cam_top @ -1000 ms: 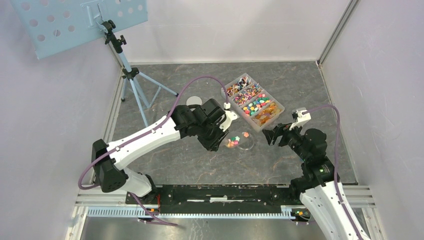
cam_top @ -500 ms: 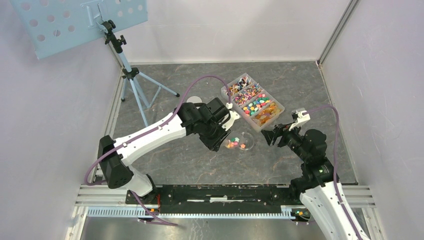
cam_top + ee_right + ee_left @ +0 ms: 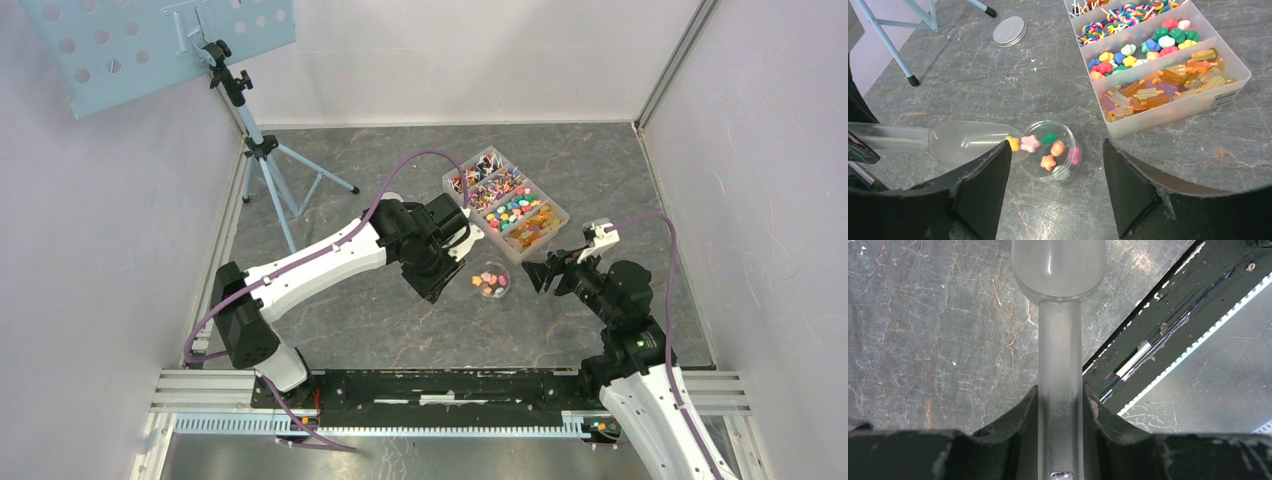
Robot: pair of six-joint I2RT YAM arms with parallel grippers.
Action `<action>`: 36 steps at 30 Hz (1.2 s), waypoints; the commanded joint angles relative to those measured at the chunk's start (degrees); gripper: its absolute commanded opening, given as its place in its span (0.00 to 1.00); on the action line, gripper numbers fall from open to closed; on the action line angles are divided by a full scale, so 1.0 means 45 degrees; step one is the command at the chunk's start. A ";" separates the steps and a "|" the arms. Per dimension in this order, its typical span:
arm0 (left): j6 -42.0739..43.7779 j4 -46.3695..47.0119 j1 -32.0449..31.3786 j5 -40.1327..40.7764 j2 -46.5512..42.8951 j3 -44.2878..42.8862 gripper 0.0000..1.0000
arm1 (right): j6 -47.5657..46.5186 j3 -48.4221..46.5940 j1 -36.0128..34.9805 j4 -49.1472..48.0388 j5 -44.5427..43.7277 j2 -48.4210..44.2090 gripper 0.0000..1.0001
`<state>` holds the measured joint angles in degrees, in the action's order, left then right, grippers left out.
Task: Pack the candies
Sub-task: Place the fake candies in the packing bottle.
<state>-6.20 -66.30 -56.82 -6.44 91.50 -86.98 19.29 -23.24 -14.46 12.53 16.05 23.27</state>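
A small clear round tub (image 3: 1064,134) stands on the table with several candies (image 3: 1048,161) inside it. A translucent scoop (image 3: 968,142) rests its lip on the tub's left rim, a yellow and a pink candy (image 3: 1029,143) right at the lip. My left gripper (image 3: 1060,395) is shut on the scoop's handle (image 3: 1060,365); in the top view it (image 3: 440,278) sits just left of the tub (image 3: 490,283). My right gripper (image 3: 1055,150) is open, nothing held; in the top view it (image 3: 537,272) is just right of the tub.
A clear divided box (image 3: 505,205) full of sorted candies stands behind the tub. A grey round lid (image 3: 1009,31) lies further left. A blue tripod stand (image 3: 265,150) occupies the back left. The black base rail (image 3: 450,385) runs along the near edge.
The left arm has tilted the scoop and candies have slid from it into the tub. The right gripper's jaws have narrowed a little.
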 commanded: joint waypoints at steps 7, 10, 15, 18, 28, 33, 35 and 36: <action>-0.0451 -0.0177 -0.0161 0.0005 0.0099 -0.0743 0.02 | 0.0039 0.0086 0.0056 -0.0603 0.0090 -0.0131 0.73; -0.0430 -0.0239 -0.0156 0.0024 0.0069 -0.0783 0.02 | 0.0050 0.0119 0.0062 -0.0611 0.0098 -0.0111 0.73; -0.0444 -0.0207 -0.0168 0.0081 -0.0205 -0.0842 0.02 | 0.0154 0.0104 0.0053 -0.0618 0.0174 -0.0102 0.73; -0.0459 -0.0023 -0.0167 0.0237 -0.0461 -0.0818 0.02 | 0.0263 0.0085 0.0060 -0.0695 0.0247 -0.0080 0.73; -0.0371 0.1953 -0.0161 0.0325 -0.1947 0.0177 0.02 | 0.1158 0.0350 0.0059 -0.2102 0.1527 0.0316 0.49; -0.0206 0.2586 -0.0155 -0.0239 -0.2133 0.0390 0.02 | 0.2818 0.0630 0.0051 -0.4890 0.2920 0.1235 0.38; -0.0152 0.2637 -0.0154 -0.0411 -0.2094 0.0432 0.02 | 0.3376 0.0703 0.0036 -0.5953 0.3242 0.1670 0.37; -0.0130 0.2690 -0.0137 -0.0476 -0.2102 0.0486 0.02 | 0.3626 0.0731 0.0030 -0.6380 0.3314 0.1924 0.38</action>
<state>-6.20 -58.37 -57.14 -6.09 83.00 -85.58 29.10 -20.62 -14.46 -2.96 26.26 29.12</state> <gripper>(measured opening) 0.372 0.377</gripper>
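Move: The packing bottle stands about 11 cm ahead of the left hand and 14 cm to its right, some 12 cm lower. That hand still holds the scoop by its handle, the bowl reaching forward and right to the bottle's mouth. The candy box's middle is about 20 cm beyond the bottle and 5 cm right of it; the silver lid lies some 32 cm ahead of the left hand and 9 cm to its left. From the empty right hand the bottle is roughly 9 cm ahead, 8 cm to the left and 13 cm lower. The left hand keeps its grip and holds the scoop tipped at the bottle's mouth for a good half second, then lifts it about 5 cm up, drifting slightly right, while the wrist rolls back some 15 degrees so the bowl's tip comes up and away from the bottle. The right hand waits too, then sweeps nearly 4 cm left and 2 cm up towards the scoop's bowl, turning and rolling by about 15 degrees as its wide-open fingers close to roughly half that gap around nothing. ##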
